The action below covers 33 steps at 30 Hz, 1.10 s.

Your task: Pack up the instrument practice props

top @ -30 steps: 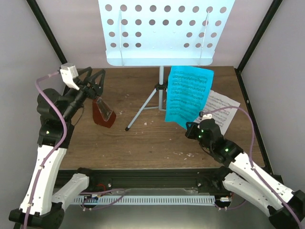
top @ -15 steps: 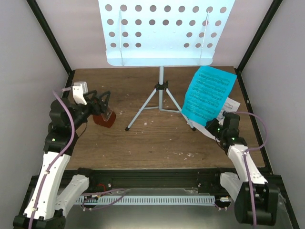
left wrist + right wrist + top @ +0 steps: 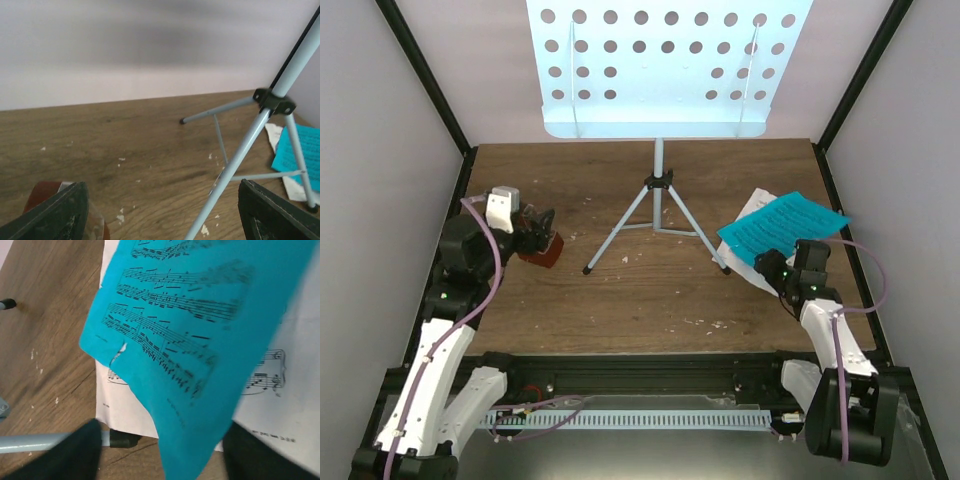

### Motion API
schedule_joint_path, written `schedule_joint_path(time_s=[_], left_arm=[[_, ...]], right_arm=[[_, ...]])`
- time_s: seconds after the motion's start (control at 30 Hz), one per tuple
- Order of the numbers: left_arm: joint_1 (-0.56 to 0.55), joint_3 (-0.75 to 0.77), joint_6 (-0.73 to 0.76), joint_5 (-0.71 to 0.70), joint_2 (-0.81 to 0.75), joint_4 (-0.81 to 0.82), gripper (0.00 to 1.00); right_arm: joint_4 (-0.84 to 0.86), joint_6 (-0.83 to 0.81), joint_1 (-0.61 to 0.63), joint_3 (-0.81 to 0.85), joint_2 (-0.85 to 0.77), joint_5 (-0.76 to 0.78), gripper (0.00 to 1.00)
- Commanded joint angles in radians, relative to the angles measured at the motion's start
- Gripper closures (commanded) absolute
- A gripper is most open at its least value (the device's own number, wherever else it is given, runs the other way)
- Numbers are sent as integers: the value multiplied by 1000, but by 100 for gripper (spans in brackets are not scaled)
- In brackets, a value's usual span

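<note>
The pale blue perforated music stand (image 3: 660, 70) rises on its thin tripod (image 3: 658, 190) at the back centre. The red-brown metronome (image 3: 545, 251) sits on the table at the left. My left gripper (image 3: 540, 237) hangs over it, open. In the left wrist view the metronome (image 3: 42, 195) lies against the left finger, with bare wood between the wide jaws of the gripper (image 3: 167, 220). The blue sheet (image 3: 790, 222) droops over the white sheet (image 3: 752, 205) at the right. My right gripper (image 3: 772, 262) is open, and the blue sheet's (image 3: 200, 315) lower corner hangs loose in the gap.
A tripod leg (image 3: 240, 150) crosses the left wrist view, close to the right finger. Another leg's black foot (image 3: 120, 438) rests at the white page's (image 3: 280, 405) near edge. Black frame posts (image 3: 420, 70) and pale walls close in the wooden table (image 3: 650, 290).
The right arm swung right and lowered the blue sheet onto the white page, then its jaws parted. The left gripper drew back and down and opened wider.
</note>
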Motion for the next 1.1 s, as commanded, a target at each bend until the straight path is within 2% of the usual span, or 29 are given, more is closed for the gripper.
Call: schedule_joint_path(time_s=[0.0,0.13,0.2,0.27,0.3,0.4,0.53,0.63,0.77,0.87,1.07], left_arm=[[-3,-62,56,-23,-3,77,17],[-3,-106,72,-14,0,113,17],[-3,-99,85,-45,-1,92,17],[-3,-103,90,-72,-10,84,17],[-3,-107,91,-82,-17,82,17],[-3,-120,92,-94,-31,78,17],[-10,-120,92,-89,-31,66,17],[-15,-118,95,-84,-39,59,17],[-22,-124,88,-94,-52,54,17],[-43,-126,89,-92,-53,54,17],[-74,-114,99,-92,-29,33,17]], right_arm=[[-90,-33,-9,60,-62,55,17],[-147,-56,-9,124,-137,32,11],[-118,-72,-9,136,-174,-65,10],[-22,-79,-8,121,-209,-228,11],[54,-74,-4,104,-221,-361,13],[281,-70,31,74,-211,-552,13],[424,-159,154,102,-140,-554,13],[469,-248,227,140,-58,-516,12],[503,-343,252,170,29,-459,12],[565,-383,258,168,115,-485,12],[547,-546,347,282,306,-456,14]])
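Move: The right hand's half-open fingers still straddle the cyan sheet, whose middle lies about 13 cm ahead and 3 cm right, 6 cm lower. The stand post, at its black clamp, is about 24 cm left, 14 cm ahead and 13 cm above; the stand's near right foot is some 10 cm left, 4 cm ahead and 7 cm below. From the left hand, that clamp is roughly 20 cm right, 14 cm ahead and 10 cm lower. The right hand opens its fingers wide to let go of the cyan sheet, rises about 15 cm, then swings left over the near right leg towards the stand post, some 16 cm in all, pushing 5 cm forward and sinking slightly at the end, while the wrist levels from its downward slant and turns roughly 50 degrees counter-clockwise so the open fingers face the post without reaching it. The left hand sinks about 3 cm early on and then stays nearly in place, open and touching nothing. ##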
